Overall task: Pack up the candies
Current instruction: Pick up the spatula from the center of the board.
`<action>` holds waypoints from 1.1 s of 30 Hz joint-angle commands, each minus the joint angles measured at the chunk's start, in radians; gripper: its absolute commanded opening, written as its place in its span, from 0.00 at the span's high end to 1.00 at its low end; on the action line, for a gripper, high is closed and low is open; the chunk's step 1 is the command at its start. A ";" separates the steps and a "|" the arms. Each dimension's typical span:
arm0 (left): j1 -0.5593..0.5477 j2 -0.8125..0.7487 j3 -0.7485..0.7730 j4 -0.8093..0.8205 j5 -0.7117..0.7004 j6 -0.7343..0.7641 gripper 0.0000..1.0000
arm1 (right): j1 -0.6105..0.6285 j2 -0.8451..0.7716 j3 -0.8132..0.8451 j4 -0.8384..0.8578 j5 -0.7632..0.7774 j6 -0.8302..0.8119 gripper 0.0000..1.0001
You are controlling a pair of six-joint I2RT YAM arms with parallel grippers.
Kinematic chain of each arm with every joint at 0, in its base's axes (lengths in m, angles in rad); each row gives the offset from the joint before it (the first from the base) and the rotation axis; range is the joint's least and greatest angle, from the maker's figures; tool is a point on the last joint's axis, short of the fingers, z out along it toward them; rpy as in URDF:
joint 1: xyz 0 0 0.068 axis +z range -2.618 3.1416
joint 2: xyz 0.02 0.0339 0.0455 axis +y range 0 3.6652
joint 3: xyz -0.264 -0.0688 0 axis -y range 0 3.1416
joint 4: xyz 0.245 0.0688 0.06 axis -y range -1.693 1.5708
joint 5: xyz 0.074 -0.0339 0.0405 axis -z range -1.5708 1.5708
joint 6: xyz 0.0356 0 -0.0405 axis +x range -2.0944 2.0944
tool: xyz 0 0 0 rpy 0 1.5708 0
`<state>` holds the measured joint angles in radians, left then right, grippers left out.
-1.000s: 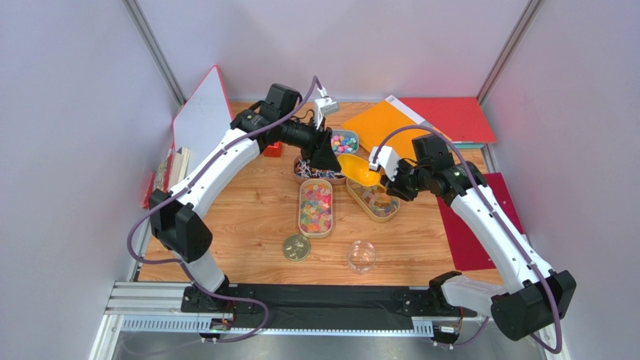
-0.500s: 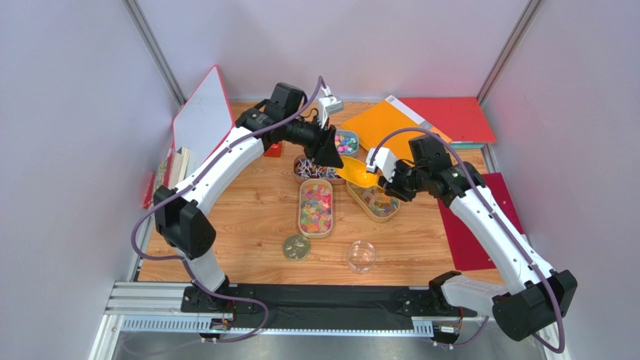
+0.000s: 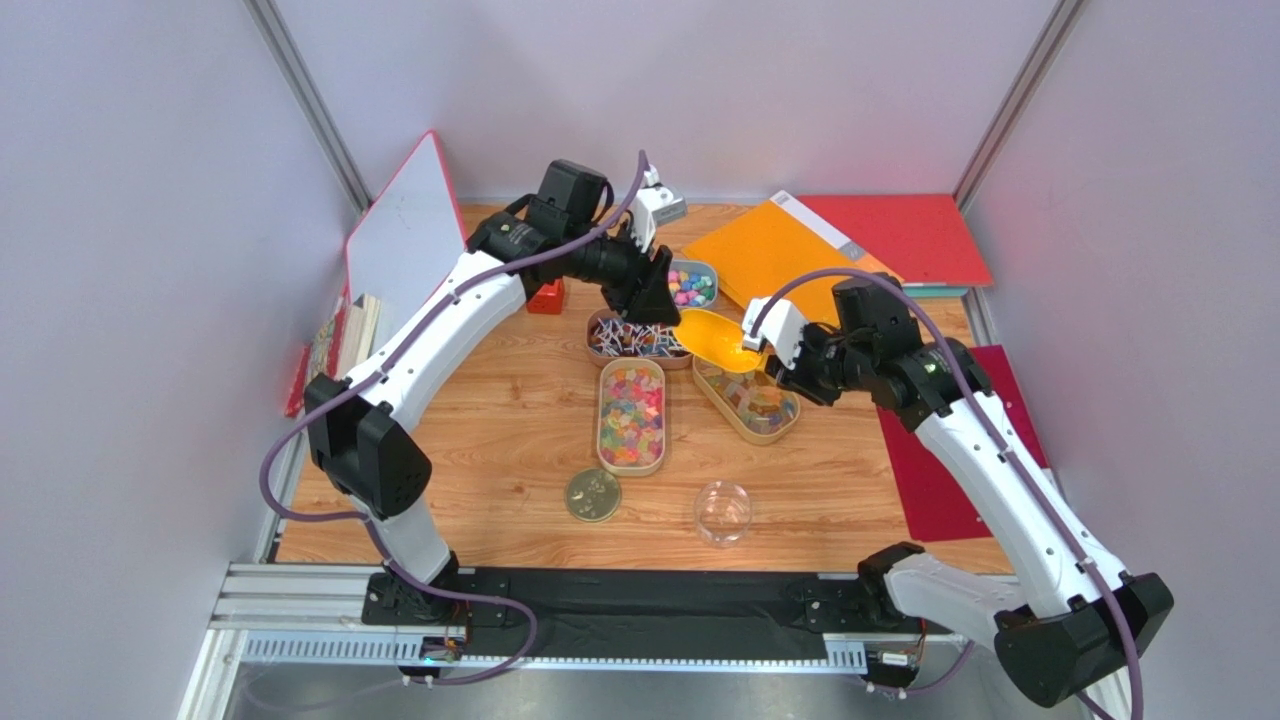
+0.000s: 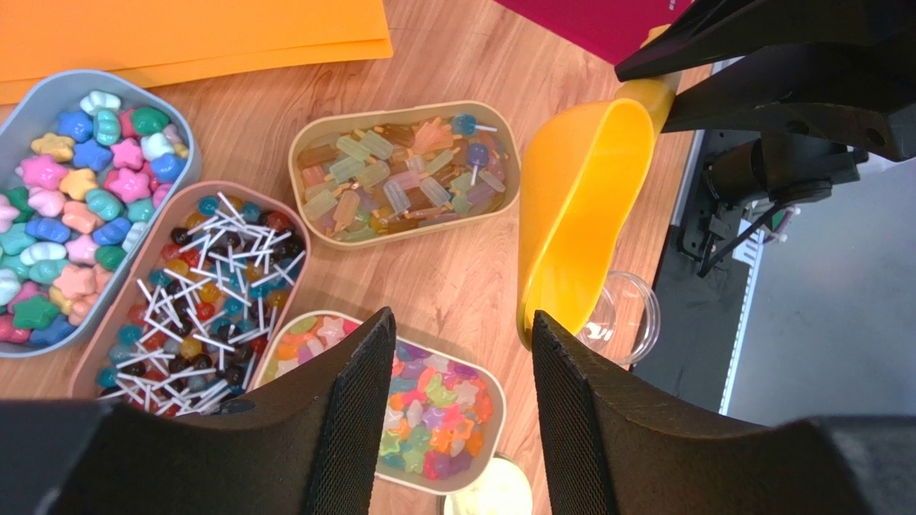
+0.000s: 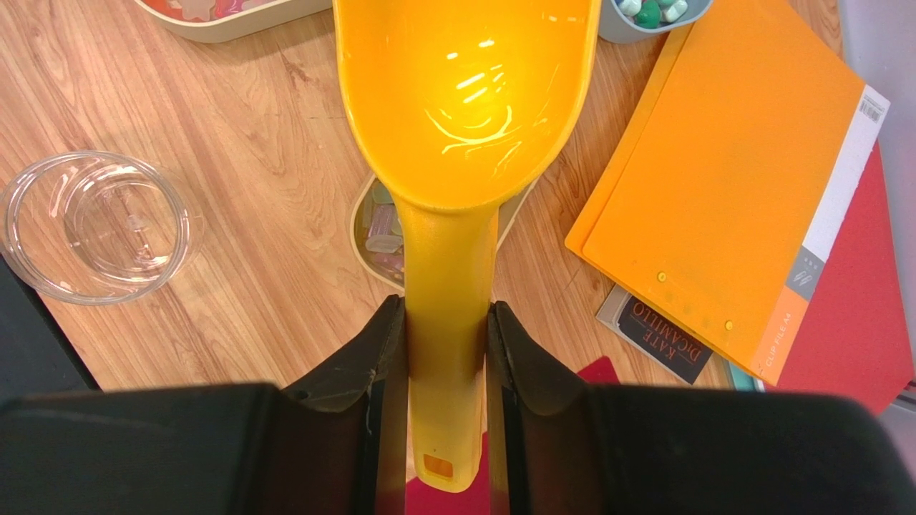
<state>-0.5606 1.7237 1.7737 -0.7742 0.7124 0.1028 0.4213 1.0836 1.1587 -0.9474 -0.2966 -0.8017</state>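
The candies lie in four trays: pink, green and blue pieces (image 4: 75,182) in a grey tray, lollipops (image 4: 199,290) beside it, see-through ice-lolly shapes in a beige tray, and coloured gummies (image 4: 435,413) in the near one. My left gripper (image 4: 462,370) hangs open and holds nothing above the lollipop and gummy trays (image 3: 648,305). My right gripper (image 5: 446,343) is shut on the handle of a yellow scoop (image 5: 468,97). The scoop's bowl is empty and hovers between the trays (image 3: 718,342).
A clear round jar (image 3: 724,512) and a round gold lid (image 3: 592,495) sit near the front. A red cube (image 3: 546,297) lies behind the left arm. An orange folder (image 3: 774,248) and red sheets (image 3: 902,237) lie at the back right, with a white board (image 3: 403,225) leaning at the left.
The left gripper has drifted a little toward the back and its jaws have narrowed slightly. The right arm has shifted its elbow outward, while the scoop stays almost in place.
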 commanded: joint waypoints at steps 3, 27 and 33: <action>-0.001 -0.019 0.006 0.013 0.025 -0.009 0.43 | 0.005 -0.002 0.009 0.021 -0.013 0.012 1.00; -0.050 0.007 -0.007 0.036 0.085 -0.034 0.60 | 0.042 0.047 0.012 0.114 -0.007 0.012 1.00; -0.048 0.013 -0.011 0.038 0.093 -0.035 0.76 | 0.042 0.036 0.004 0.121 0.004 0.018 1.00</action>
<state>-0.6003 1.7283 1.7546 -0.7616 0.7616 0.0830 0.4580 1.1389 1.1587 -0.8928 -0.2977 -0.7910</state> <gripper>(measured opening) 0.277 0.256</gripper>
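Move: The left hand, open, has the bowl of the spatula about 6 cm to its right, 2 cm back and some 3 cm lower, with the lip just beside its rear finger. Some 25 cm below that hand, the lollipop box lies about 8 cm ahead and 3 left, the gummy box 3 back and 4 left. The right hand holds the handle; the bowl is about 8 cm left, 3 ahead and 3 above it, the left gripper roughly 14 left, 5 ahead and 6 up. Back and to its right, about 2.5 cm in all, the left hand eases over the lip of the spatula's bowl so that the lip comes between its fingertips, then holds its place while the fingers narrow to roughly half their gap. The right hand keeps its pinch on the handle and carries the spatula about 2 cm left and slightly forward, towards the left gripper. ##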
